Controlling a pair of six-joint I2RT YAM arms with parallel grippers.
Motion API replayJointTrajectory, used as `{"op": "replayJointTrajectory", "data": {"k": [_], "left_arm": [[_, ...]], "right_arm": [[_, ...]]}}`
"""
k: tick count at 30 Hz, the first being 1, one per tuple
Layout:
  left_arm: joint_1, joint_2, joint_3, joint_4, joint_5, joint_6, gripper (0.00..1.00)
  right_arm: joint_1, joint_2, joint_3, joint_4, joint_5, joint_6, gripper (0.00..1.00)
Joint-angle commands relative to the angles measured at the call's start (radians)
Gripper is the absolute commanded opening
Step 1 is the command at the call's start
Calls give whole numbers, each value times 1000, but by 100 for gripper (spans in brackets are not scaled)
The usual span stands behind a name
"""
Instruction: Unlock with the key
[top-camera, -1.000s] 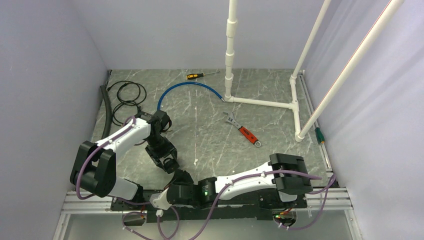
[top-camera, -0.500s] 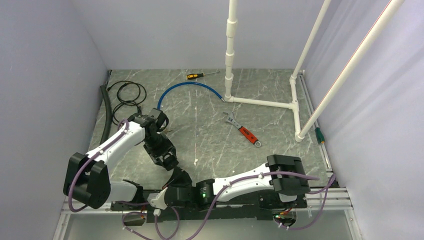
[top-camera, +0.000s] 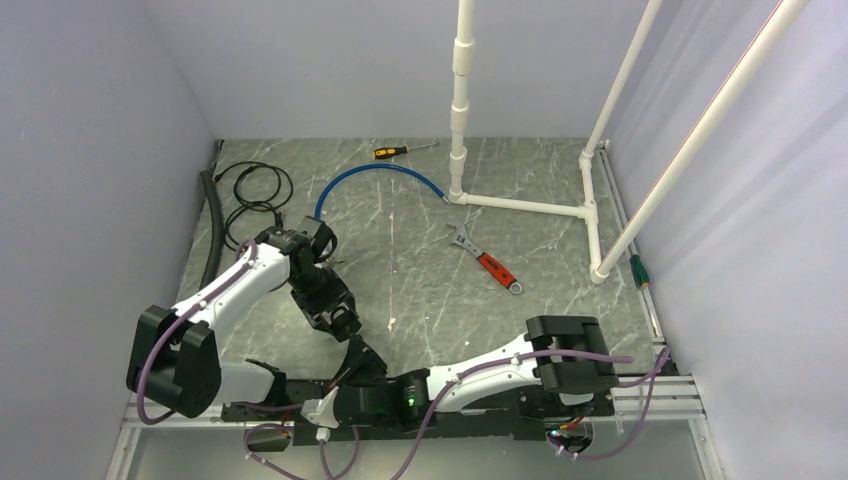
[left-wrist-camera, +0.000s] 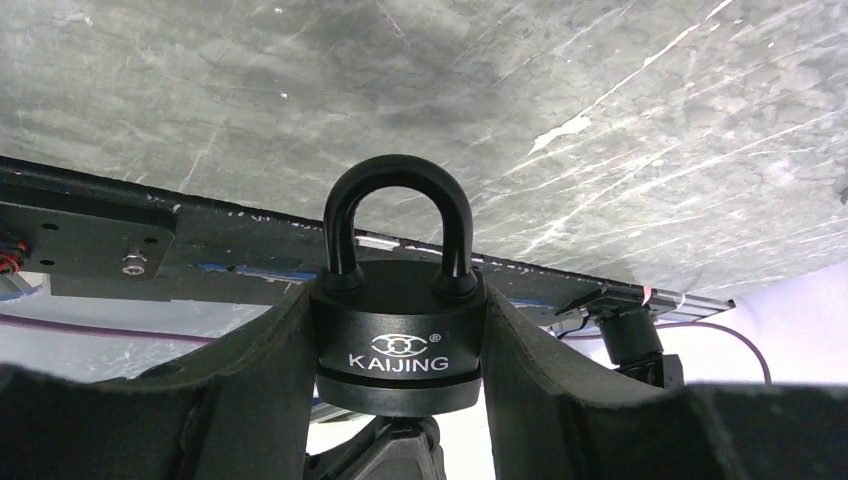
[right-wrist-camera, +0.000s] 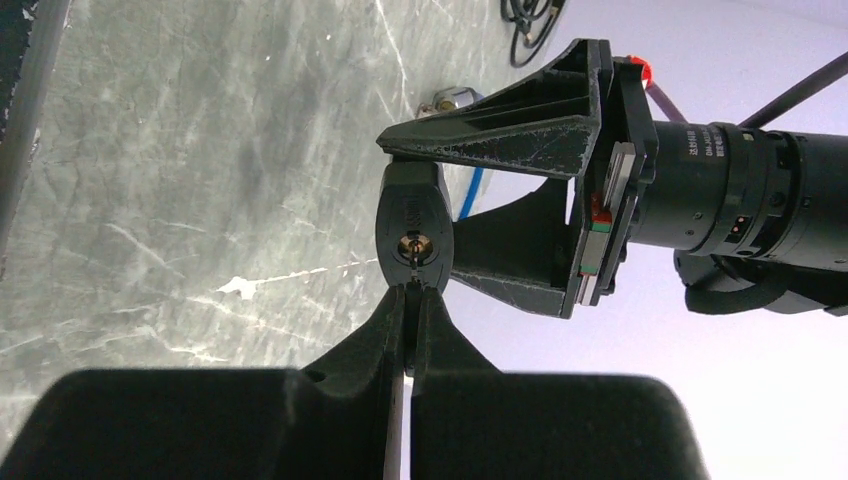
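A black padlock (left-wrist-camera: 398, 340) marked KAIJING, its shackle closed, sits upright between the fingers (left-wrist-camera: 270, 350) of my left gripper (left-wrist-camera: 398, 325), which is shut on its body. In the right wrist view the padlock (right-wrist-camera: 412, 205) shows its underside and brass keyhole (right-wrist-camera: 412, 243). My right gripper (right-wrist-camera: 410, 292) is shut on a thin key (right-wrist-camera: 410, 275), of which only a sliver shows, its tip at the keyhole. From above, the left gripper (top-camera: 340, 322) and right gripper (top-camera: 362, 358) meet near the front edge, hiding the key.
A red-handled wrench (top-camera: 488, 262) lies mid-table. A screwdriver (top-camera: 400, 150), a blue hose (top-camera: 375, 178) and black cables (top-camera: 250, 190) lie at the back left. A white pipe frame (top-camera: 525, 205) stands at the back right, with a green-handled tool (top-camera: 637, 268) beside it.
The left arm's elbow has swung to the left and the right arm has sunk toward the near edge. Both grips look unchanged.
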Motion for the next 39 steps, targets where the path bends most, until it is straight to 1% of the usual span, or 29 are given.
{"op": "replayJointTrajectory", "data": {"k": [1,6,10,12,18,21,26,27,29,30,31,32,33,36,39], "left_arm": [[-20,-62,14,-72,284,-1,0],[-21,-103,14,-59,290,-3,0],[-25,-121,23,-77,275,13,0],[-26,-125,18,-72,282,25,0],[-33,-153,26,-73,270,28,0],[-34,-176,31,-78,241,16,0],[-34,-192,32,-73,211,7,0],[-34,-189,36,-80,204,8,0],[-34,-177,46,-92,193,13,0],[-34,-171,52,-98,186,14,0],[-34,-166,58,-105,178,16,0],[-34,-161,62,-110,173,17,0],[-34,-158,64,-110,172,18,0],[-34,-153,62,-100,175,16,0],[-34,-152,66,-96,164,15,0]], "right_arm": [[-13,23,-25,204,-70,-99,0],[-26,30,-57,285,-62,-158,0],[-44,34,-125,453,-45,-275,0],[-53,31,-142,502,-51,-304,0],[-65,30,-136,518,-53,-301,0],[-65,32,-135,522,-45,-294,0],[-64,50,-138,588,-2,-285,0],[-64,51,-131,567,6,-266,6],[-60,39,-125,528,2,-217,28],[-59,31,-128,521,-1,-195,48],[-58,22,-128,508,-2,-182,81],[-55,17,-129,501,1,-172,97],[-52,10,-130,499,5,-168,99],[-33,-7,-157,530,14,-168,100],[-10,-45,-174,493,11,-105,100]]}}
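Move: The padlock, gripped in the left fingers, lies about 4 cm ahead of the right hand, 3 cm to its left and 2 cm below, with the key in the right fingers up at its keyhole. The blue cable's end lies some 17 cm ahead of the right hand, 7 cm left and 12 cm below. From the left hand, the key is about 2 cm back, 2 cm right and 2 cm above. Right hand eases forward-left 2 cm, then releases the key; left raises the padlock 4 cm, finally drawing back. ##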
